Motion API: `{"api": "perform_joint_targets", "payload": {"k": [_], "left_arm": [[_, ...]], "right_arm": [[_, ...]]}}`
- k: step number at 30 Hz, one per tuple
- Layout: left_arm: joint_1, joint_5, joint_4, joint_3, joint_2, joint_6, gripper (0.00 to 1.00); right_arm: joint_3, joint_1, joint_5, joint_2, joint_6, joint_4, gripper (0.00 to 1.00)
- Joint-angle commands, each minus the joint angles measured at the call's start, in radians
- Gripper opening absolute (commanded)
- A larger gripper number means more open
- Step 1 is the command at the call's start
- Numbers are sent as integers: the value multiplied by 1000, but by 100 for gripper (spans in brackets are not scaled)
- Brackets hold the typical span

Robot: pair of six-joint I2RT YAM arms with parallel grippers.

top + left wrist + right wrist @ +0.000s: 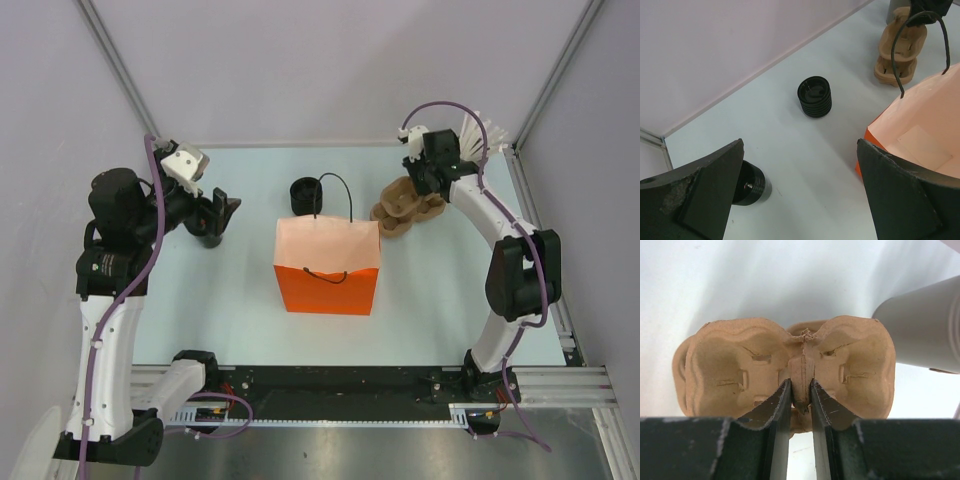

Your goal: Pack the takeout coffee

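The takeout coffee (814,97) looks like the small black ribbed cup with a glossy black top, standing behind the orange bag (327,265); the same cup (305,193) appears in the top view. My left gripper (800,145) hovers open left of the bag, nothing between its fingers, well short of that cup. A lidless black cup (751,184) stands upright under its left finger. My right gripper (801,385) is shut on the centre ridge of a brown cardboard cup carrier (735,370) at the back right.
The bag (920,145) stands open, one black handle (920,30) up, the other hanging down the front. A grey tub (925,330) of white sticks (480,135) sits just right of the carrier (405,205). Walls close in at the back and both sides.
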Motion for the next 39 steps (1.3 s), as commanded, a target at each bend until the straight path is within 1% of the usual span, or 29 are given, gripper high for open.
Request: {"api": "perform_joint_targets", "payload": {"k": [1,9,15,21,25,28,34,39], "left_arm": [[10,28,38,-8,-14,-13,100],[12,34,41,-14,-17,-13,100],[13,34,41,-19,-23,-13,100],[16,37,43,-22,-23,-15,100],[16,39,44,-24,-25,-15,100],[18,40,44,-25,-25,-16,100],[19,43,44,-27,-28,-18,100],[19,46,46,-30,-25,-16,100]], "right_arm": [[28,-12,47,-30,-23,21,25],[20,-38,38,-7,-36,20,27],[11,-48,50,35,-45,21,33],[8,-53,38,56,-49,17,43],[7,-51,33,56,-54,12,54],[7,-51,38,59,-59,15,58],[14,-47,44,84,-68,18,60],[31,-39,52,105,-68,18,59]]}}
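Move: The right hand already holds one takeout carrier by its middle handle, lifted clear of a second carrier lying about 8 cm below, some 2 cm back and 2 cm to the left. The grey cup of stirrers stands roughly 12 cm to the hand's right and 6 cm ahead; the orange bag is about 22 cm left and 16 cm back. From the left hand the lower carrier lies some 39 cm right, 18 cm ahead and well below. The right hand carries the lifted carrier about 3 cm to the right, so that it sits off-line over the lower carrier, then sinks nearly 4 cm towards the carriers with only a slight tilt of the wrist. The fingers begin to open late in the sideways move and keep opening through most of the descent to a bit over half, letting go of the handle, which stays between them. ##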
